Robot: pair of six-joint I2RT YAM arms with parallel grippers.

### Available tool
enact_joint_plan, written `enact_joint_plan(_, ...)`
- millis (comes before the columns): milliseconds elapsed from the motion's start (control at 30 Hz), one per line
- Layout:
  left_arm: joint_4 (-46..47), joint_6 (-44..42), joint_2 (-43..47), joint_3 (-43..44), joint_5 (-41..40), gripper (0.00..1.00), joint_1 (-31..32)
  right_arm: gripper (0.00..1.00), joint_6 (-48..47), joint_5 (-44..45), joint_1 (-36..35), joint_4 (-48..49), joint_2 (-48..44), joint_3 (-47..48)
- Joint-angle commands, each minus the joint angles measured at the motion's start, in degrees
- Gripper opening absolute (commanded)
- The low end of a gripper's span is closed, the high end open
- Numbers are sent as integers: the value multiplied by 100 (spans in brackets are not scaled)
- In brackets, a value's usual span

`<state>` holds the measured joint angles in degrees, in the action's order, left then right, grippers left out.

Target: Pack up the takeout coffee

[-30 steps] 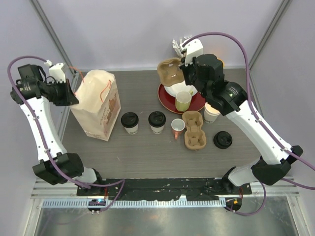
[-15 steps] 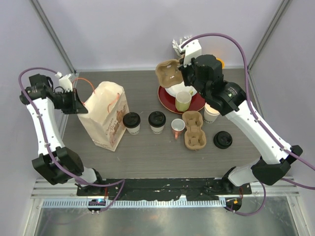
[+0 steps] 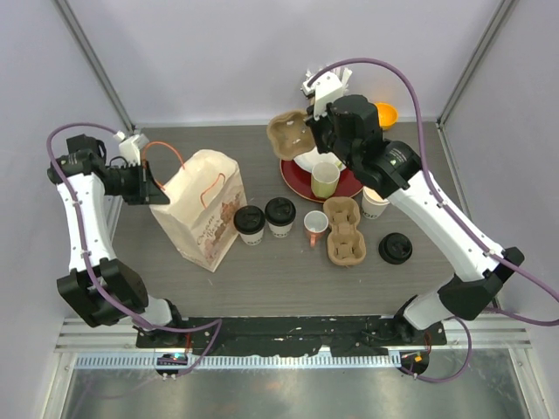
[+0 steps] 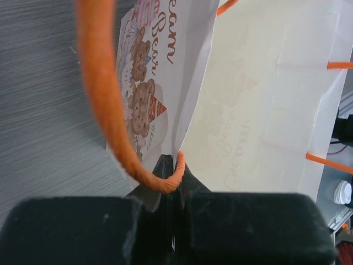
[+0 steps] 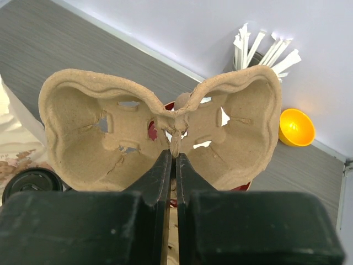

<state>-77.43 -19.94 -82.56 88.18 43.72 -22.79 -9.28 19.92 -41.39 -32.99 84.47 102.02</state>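
Two takeout coffee cups with black lids stand side by side mid-table, the left cup (image 3: 249, 222) against the paper bag (image 3: 205, 208) and the right cup (image 3: 280, 213) beside it. My left gripper (image 3: 150, 186) is shut on the bag's rim (image 4: 193, 121), next to its orange handle (image 4: 102, 94), and holds the bag tilted. My right gripper (image 3: 314, 131) is shut on the middle rib of a brown pulp cup carrier (image 3: 291, 133), holding it in the air above the far table. In the right wrist view the carrier (image 5: 83, 132) fills the frame, with one black lid (image 5: 30, 182) below it.
A second pulp carrier (image 3: 343, 230) lies right of centre. Near it stand a white mug with a pink handle (image 3: 315, 226), a pale green mug (image 3: 326, 178) on a red plate (image 3: 349, 187), a lidless cup (image 3: 376, 203) and a loose black lid (image 3: 395, 249). An orange bowl (image 3: 385, 113) sits at the back.
My left gripper dragged the bag to the right, and the bag pushed the left cup up beside the right one. My right gripper carried the pulp carrier slightly left.
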Motion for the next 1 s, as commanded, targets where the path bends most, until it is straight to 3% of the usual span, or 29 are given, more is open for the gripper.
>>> enact_joint_plan(0,-668,-219,126,50,268,0,99,1,84,-313,25,153,140,502)
enact_joint_plan(267,-1107,-668,118,103,137,0,116,1,268,-813,-62,-31,579,1074)
enact_joint_plan(700,-765,-704,249,50,110,0,556,1,14,-1561,-1134,-753,2855,4272)
enact_joint_plan(967,-625,-528,469,164,49,0,600,1,75,-1754,-1583,-805,3216,4169)
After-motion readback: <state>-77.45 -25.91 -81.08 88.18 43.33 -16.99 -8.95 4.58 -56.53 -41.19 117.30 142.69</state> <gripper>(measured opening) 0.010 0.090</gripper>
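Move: The mouth of the upright paper bag, where the right hand's cup carrier is headed, lies about 27 cm left of that hand, some 6 cm back and 16 cm lower. The nearer lidded coffee stands 7 cm left and 11 cm back of the right hand, the other 15 cm left and 12 cm back, both around 35 cm below. From the left hand, pinching the bag's handle at the rim, the mouth's middle is 10 cm right and 3 cm ahead, about level. The right hand, keeping its pinch on the cup carrier, sweeps about 23 cm left to the bag's mouth with gathering speed, arcing up some 5 cm and sinking back while drawing slightly back, the wrist turning about 30 degrees counter-clockwise. The left hand keeps the handle pinched and eases the bag a couple of centimetres right against the lidded coffees, turning slightly clockwise. ##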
